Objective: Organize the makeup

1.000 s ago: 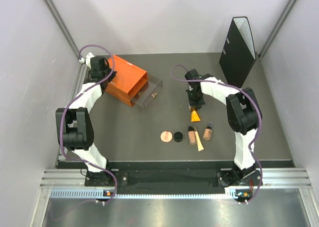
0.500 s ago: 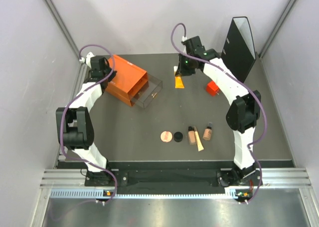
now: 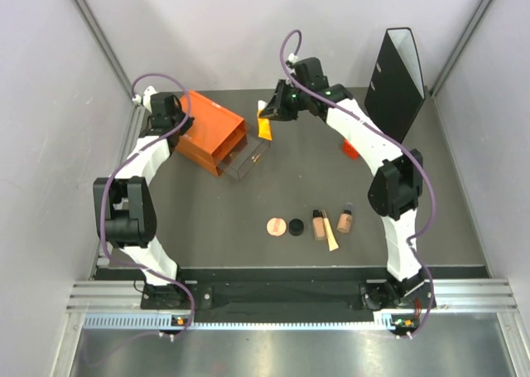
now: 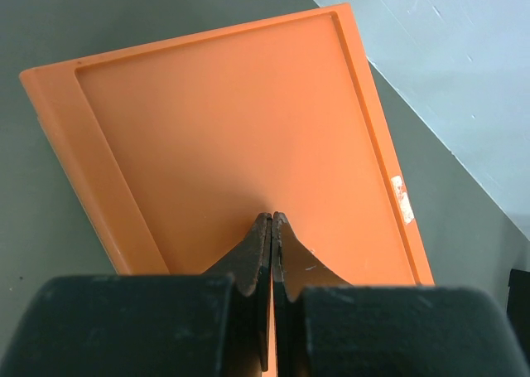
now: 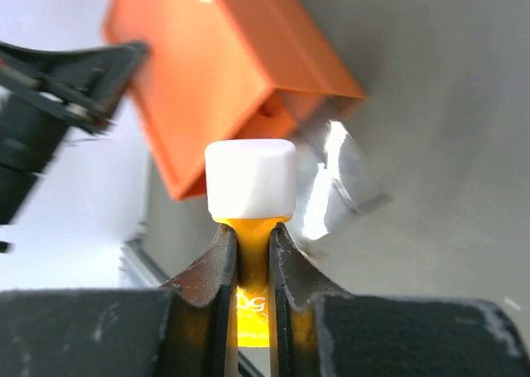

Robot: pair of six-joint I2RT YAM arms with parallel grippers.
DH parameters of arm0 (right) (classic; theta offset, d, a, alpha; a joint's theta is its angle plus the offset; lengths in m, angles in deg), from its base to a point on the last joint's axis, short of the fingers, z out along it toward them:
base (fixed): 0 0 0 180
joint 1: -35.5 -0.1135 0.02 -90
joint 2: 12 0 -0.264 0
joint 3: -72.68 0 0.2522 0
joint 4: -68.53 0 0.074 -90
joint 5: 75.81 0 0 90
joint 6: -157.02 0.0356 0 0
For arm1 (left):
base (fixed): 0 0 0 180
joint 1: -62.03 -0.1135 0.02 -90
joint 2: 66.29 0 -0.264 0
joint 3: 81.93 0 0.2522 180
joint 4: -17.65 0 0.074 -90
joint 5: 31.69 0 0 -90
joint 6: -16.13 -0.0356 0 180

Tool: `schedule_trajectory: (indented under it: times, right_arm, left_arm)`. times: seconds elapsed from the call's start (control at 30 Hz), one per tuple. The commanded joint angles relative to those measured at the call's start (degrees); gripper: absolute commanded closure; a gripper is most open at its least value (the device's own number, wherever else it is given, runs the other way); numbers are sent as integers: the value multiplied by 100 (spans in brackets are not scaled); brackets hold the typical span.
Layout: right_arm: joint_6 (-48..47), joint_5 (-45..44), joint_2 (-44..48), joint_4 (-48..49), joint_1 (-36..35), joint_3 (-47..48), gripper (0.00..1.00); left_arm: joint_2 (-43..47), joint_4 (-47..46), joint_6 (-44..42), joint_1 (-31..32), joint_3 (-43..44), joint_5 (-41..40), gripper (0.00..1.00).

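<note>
My right gripper (image 3: 272, 112) is shut on the orange tube (image 3: 265, 128) just below its white cap (image 5: 249, 178), holding it in the air over the clear drawer (image 3: 249, 154) pulled out of the orange drawer box (image 3: 209, 132). The rest of the makeup lies in a row near the front: a pink disc (image 3: 276, 225), a black disc (image 3: 296, 226), two beige dark-capped bottles (image 3: 319, 224) (image 3: 345, 219) and a beige stick (image 3: 331, 237). My left gripper (image 4: 272, 219) is shut and empty, its tips against the box top (image 4: 232, 137).
A small red cube (image 3: 351, 150) sits partly behind the right arm. A tall black file holder (image 3: 396, 83) stands at the back right. Grey walls close in the table on three sides.
The right arm has carried the orange tube from the middle of the table up and to the back left, to above the open drawer. The left arm has stayed put.
</note>
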Motion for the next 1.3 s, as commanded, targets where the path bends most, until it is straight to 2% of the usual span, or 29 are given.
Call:
schedule_trajectory:
  times: [0.0, 0.2, 0.4, 0.53, 0.63, 0.73, 1.03, 1.17, 1.27]
  right_arm:
    - [708, 414, -338, 878, -216, 521, 100]
    - [1324, 686, -681, 1335, -401, 531, 100]
    - [1737, 906, -858, 1634, -463, 381, 95]
    - [1825, 863, -876, 1250, -454, 390, 65]
    - [1825, 801, -832, 1011, -437, 372, 49]
    - [1886, 958, -876, 1010, -445, 372, 42]
    - [1537, 757, -394, 835, -270, 364, 40]
    - [878, 468, 20, 143, -7, 381, 39]
    - [114, 134, 266, -1175, 178, 416, 39]
  left_arm:
    - [-453, 968, -73, 47, -158, 172, 100]
    - [-480, 950, -72, 47, -96, 198, 100]
    - [-497, 942, -55, 39, -70, 225, 100]
    - [-532, 933, -55, 47, -52, 225, 100]
    - [-559, 941, -64, 39, -8, 216, 100]
    - [-594, 932, -64, 47, 27, 225, 100]
    - [-603, 959, -81, 39, 36, 216, 100]
    - [-620, 976, -99, 39, 27, 181, 100]
    - [-620, 976, -134, 39, 62, 137, 100]
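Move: The right hand holds the yellow tube. The open clear drawer it is meant for has its middle about 7 cm to that hand's left, 2 cm back and roughly 17 cm below. The drawer handle is nearer, some 3 cm left and 2 cm back; the orange cabinet stands about 15 cm left and 3 cm ahead, its middle 15 cm down. From the left hand, the drawer is some 14 cm to the right, 3 cm back and 11 cm below. Leftward goes the right hand, about 8 cm until over the open drawer, sinking some 2.5 cm while the wrist rolls and tips roughly 20 degrees; there the fingers open wide and let go of the tube, and the hand draws back right some 4 cm. The left hand's closed fingers stay on the cabinet top, easing forward about 1 cm. ##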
